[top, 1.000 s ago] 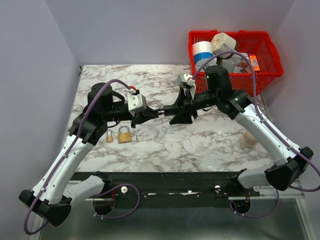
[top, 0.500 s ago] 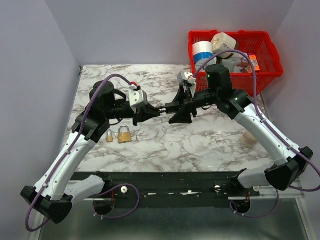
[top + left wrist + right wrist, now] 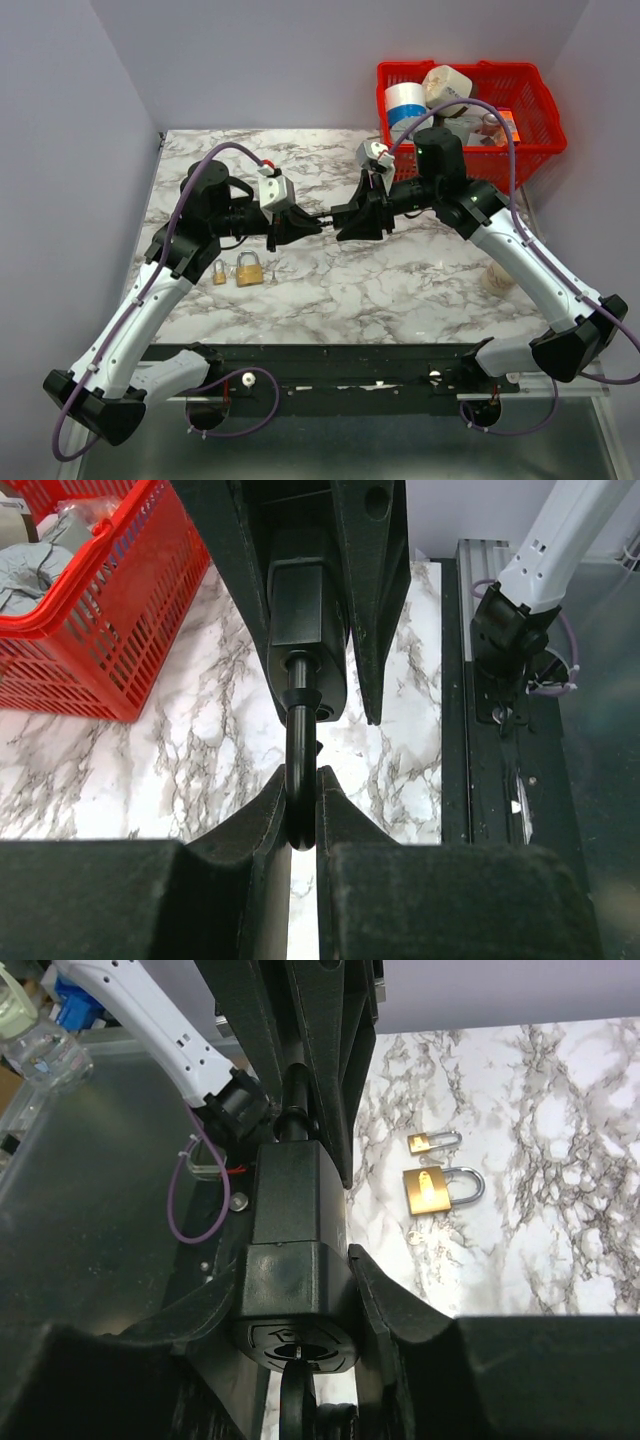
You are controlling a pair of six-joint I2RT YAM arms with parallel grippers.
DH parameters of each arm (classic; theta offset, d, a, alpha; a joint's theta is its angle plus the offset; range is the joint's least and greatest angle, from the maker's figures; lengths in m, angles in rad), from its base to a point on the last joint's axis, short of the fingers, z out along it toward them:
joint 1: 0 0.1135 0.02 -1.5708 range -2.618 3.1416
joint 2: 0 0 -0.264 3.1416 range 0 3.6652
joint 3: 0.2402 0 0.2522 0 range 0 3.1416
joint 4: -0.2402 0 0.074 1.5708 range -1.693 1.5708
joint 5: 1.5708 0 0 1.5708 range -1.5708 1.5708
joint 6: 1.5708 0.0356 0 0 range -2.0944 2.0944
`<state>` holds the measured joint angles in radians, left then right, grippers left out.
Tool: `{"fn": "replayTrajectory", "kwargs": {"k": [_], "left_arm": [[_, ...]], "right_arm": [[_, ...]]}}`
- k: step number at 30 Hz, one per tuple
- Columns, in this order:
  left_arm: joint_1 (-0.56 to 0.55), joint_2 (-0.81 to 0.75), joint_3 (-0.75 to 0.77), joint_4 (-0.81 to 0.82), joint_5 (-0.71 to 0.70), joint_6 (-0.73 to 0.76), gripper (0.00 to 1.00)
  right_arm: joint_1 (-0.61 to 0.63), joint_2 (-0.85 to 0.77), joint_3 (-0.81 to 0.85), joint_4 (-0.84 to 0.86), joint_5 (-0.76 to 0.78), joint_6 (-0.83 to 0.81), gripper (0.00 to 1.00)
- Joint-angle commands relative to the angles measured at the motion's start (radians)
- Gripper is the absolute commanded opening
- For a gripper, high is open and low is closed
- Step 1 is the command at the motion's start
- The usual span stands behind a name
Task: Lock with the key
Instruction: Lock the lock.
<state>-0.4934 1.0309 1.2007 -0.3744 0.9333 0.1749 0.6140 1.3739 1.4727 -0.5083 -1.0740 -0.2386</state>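
A black padlock point(image 3: 290, 1250) hangs in the air between both arms over the marble table point(image 3: 400, 280). My left gripper point(image 3: 300, 780) is shut on its black shackle point(image 3: 299, 740), pinched between the two pads. My right gripper point(image 3: 295, 1260) is closed on the padlock's body point(image 3: 305, 605), one finger on each side. The key point(image 3: 297, 1397) sticks in the keyhole on the body's end face, its black head hanging toward the right wrist camera. In the top view the two grippers point(image 3: 300, 222) point(image 3: 350, 215) meet tip to tip at mid-table.
Two brass padlocks, a larger one point(image 3: 249, 270) and a smaller one point(image 3: 219, 272), lie on the marble in front of the left arm. A red basket point(image 3: 530, 150) with tape rolls and packages stands at the back right corner.
The right gripper's jaws narrowed onto the padlock body. Both wrists and the padlock drifted slightly toward the back of the table. The left grip stayed the same.
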Motion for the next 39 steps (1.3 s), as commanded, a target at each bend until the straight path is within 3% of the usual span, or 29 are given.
{"fn": "replayTrajectory", "kwargs": {"k": [1, 2, 3, 4, 7, 17, 24, 32, 37, 39], "left_arm": [[-0.008, 0.001, 0.036, 0.098, 0.071, -0.047, 0.00], [-0.008, 0.003, 0.042, 0.085, 0.070, -0.045, 0.02], [-0.007, 0.001, 0.043, 0.074, 0.055, -0.045, 0.10], [-0.004, -0.009, 0.042, 0.062, 0.041, -0.046, 0.28], [0.004, -0.049, 0.023, 0.045, -0.011, -0.022, 0.38], [0.030, -0.078, 0.010, -0.018, -0.008, 0.030, 0.35], [0.032, -0.078, 0.010, -0.051, -0.017, 0.061, 0.45], [0.032, -0.069, 0.007, -0.012, 0.035, 0.037, 0.31], [0.032, -0.069, -0.003, -0.026, 0.019, 0.031, 0.44], [0.033, -0.069, -0.010, -0.038, 0.010, 0.052, 0.45]], "right_arm": [[0.007, -0.007, 0.012, 0.056, -0.027, -0.001, 0.03], [0.007, -0.010, 0.011, 0.056, -0.027, 0.007, 0.01], [0.007, -0.012, 0.009, 0.054, -0.026, 0.013, 0.01], [0.007, -0.015, 0.006, 0.054, -0.018, 0.018, 0.01], [0.007, -0.027, -0.009, 0.056, -0.007, 0.042, 0.01], [0.006, -0.044, -0.025, 0.073, -0.012, 0.081, 0.01], [0.007, -0.064, -0.046, 0.091, -0.018, 0.088, 0.01], [0.006, -0.062, -0.049, 0.103, -0.018, 0.094, 0.01], [0.006, -0.062, -0.048, 0.113, -0.018, 0.098, 0.01], [0.007, -0.064, -0.049, 0.116, -0.023, 0.094, 0.01]]}}
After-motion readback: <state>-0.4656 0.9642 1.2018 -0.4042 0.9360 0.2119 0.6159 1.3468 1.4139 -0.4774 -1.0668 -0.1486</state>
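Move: The black padlock's shackle is already pinched between the left fingertips, its bend only about 1 cm to the right of the hand point and level with it. The body, still gripped by the right hand, lies some 5 cm to the right and 1 cm ahead. Down on the table, roughly 34 cm lower, the large brass padlock lies about 17 cm left and 5 cm ahead, the small one about 24 cm left and 4 cm ahead. From the right hand, the shackle bend is about 6 cm left and 1 cm back. Open the left fingers part way to release the black padlock's shackle, then lift the left gripper about 2 cm while easing it left, away from the lock body, and slightly back. Let it sink nearly 1 cm and hold there, fingers apart around the shackle bend. Keep the right grip on the body, letting that hand drift about 1 cm down and back. ##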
